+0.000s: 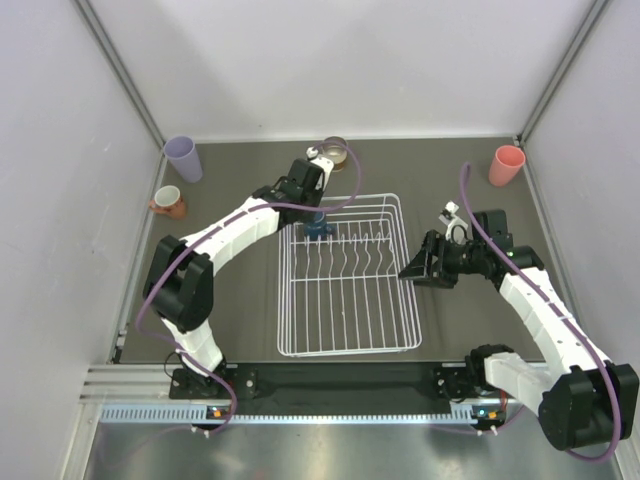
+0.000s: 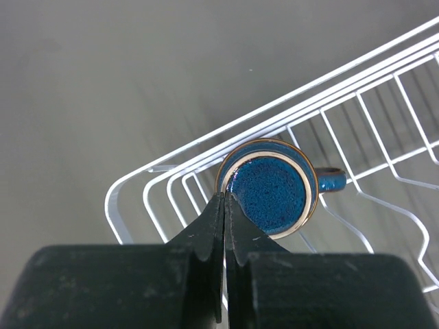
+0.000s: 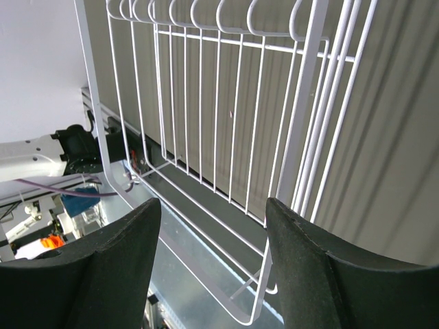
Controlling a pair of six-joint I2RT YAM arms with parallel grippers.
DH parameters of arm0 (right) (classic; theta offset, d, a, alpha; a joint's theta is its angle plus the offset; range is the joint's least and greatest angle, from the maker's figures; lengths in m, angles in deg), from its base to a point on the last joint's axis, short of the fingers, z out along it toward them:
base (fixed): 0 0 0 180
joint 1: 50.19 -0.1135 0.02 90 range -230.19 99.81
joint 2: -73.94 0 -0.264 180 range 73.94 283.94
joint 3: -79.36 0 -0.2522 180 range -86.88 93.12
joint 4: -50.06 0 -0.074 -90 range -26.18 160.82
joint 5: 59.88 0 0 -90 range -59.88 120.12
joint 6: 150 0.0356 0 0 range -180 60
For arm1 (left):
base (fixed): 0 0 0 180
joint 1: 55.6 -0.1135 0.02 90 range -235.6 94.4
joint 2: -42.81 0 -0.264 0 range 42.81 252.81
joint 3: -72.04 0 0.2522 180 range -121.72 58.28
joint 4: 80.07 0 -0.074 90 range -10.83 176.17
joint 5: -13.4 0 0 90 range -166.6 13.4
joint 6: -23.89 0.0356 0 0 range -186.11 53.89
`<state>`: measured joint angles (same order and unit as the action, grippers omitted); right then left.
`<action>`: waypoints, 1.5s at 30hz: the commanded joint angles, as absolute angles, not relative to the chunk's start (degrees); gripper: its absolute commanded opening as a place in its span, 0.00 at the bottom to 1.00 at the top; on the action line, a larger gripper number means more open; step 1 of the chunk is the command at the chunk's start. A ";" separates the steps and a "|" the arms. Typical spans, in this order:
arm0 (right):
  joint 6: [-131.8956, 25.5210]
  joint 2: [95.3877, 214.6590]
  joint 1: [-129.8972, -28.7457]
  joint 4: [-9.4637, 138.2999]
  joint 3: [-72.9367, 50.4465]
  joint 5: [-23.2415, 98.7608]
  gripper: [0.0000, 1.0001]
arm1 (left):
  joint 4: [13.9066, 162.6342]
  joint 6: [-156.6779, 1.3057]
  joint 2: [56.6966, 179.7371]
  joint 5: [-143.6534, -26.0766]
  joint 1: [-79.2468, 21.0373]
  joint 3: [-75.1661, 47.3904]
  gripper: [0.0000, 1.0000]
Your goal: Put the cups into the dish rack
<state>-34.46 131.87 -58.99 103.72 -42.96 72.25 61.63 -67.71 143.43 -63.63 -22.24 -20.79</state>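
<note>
The dark blue mug (image 2: 274,192) stands upside down in the far left corner of the white wire dish rack (image 2: 164,168), its handle pointing right. My left gripper (image 2: 225,197) hangs just above the mug's near edge, shut, with nothing between its fingers. From above, the left gripper (image 1: 318,214) covers part of the blue mug (image 1: 318,231). My right gripper (image 1: 412,270) is open beside the right rim of the rack (image 1: 283,300). In the right wrist view the right gripper (image 3: 212,216) holds nothing and the rack's wires (image 3: 302,103) run in front of it.
A lavender tumbler (image 1: 183,158) and a terracotta mug (image 1: 168,201) stand at the far left. A brownish cup (image 1: 335,152) sits behind the rack. A pink tumbler (image 1: 507,165) is at the far right corner. Grey walls close in both sides.
</note>
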 commanded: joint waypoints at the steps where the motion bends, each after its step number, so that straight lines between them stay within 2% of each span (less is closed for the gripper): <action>1: -35.13 131.51 -58.10 102.32 -41.79 73.10 0.63 | 58.22 -67.60 144.32 -60.96 -22.12 -21.35 0.00; 24: -35.04 131.51 -58.19 102.06 -42.05 73.36 0.63 | 57.07 -68.04 140.55 -58.24 -22.12 -21.61 0.00; 31: -34.87 131.77 -58.19 101.88 -41.35 73.62 0.63 | 57.78 -68.13 137.38 -57.62 -22.21 -22.93 0.24; 32: -34.95 131.69 -58.19 101.88 -41.44 73.62 0.63 | 57.78 -68.21 136.60 -57.88 -22.12 -23.28 0.32; 36: -34.78 131.51 -58.28 101.88 -41.53 73.62 0.63 | 58.74 -69.70 133.26 -58.41 -22.20 -23.63 0.47; 38: -34.60 131.34 -58.19 101.79 -41.44 73.71 0.63 | 59.36 -70.67 130.63 -54.84 -22.29 -23.28 0.53; 39: -34.69 131.16 -58.28 101.79 -41.44 73.71 0.63 | 59.45 -72.16 129.83 -53.33 -22.73 -23.28 0.60; 41: -34.86 130.98 -58.28 101.79 -41.44 73.36 0.64 | 58.66 -73.66 127.73 -48.69 -23.69 -23.98 0.65; 43: -35.04 131.16 -58.28 101.88 -41.18 73.27 0.63 | 55.60 -78.22 126.75 -45.77 -26.76 -25.73 0.72; 45: -35.13 131.07 -58.19 101.79 -40.91 73.27 0.64 | 53.48 -82.88 125.87 -48.46 -33.69 -26.88 0.74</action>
<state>-34.46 131.85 -59.01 103.66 -42.96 72.71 56.45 -75.01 129.09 -52.22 -26.00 -23.34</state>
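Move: The blue mug stands upside down in the rack's far left corner, almost under the left hand's shut fingertips, its middle about 1 cm back, 1 cm right and 6 cm below. The steel cup stands some 15 cm ahead and 4 cm right; the rack's middle lies roughly 13 cm back and 6 cm right, both 8 or 9 cm lower. From the idle right hand the mug is about 13 cm ahead, 20 cm left and 9 cm below. With shut fingertips still pressing on the blue mug's upturned base, the left hand nudges slowly left by 1 to 2 cm, dragging the mug along the rack. It then comes free, opening its fingers to about three quarters as it climbs some 11 cm and swings farther left, the wrist turning counter-clockwise and the fingers tilting up. ##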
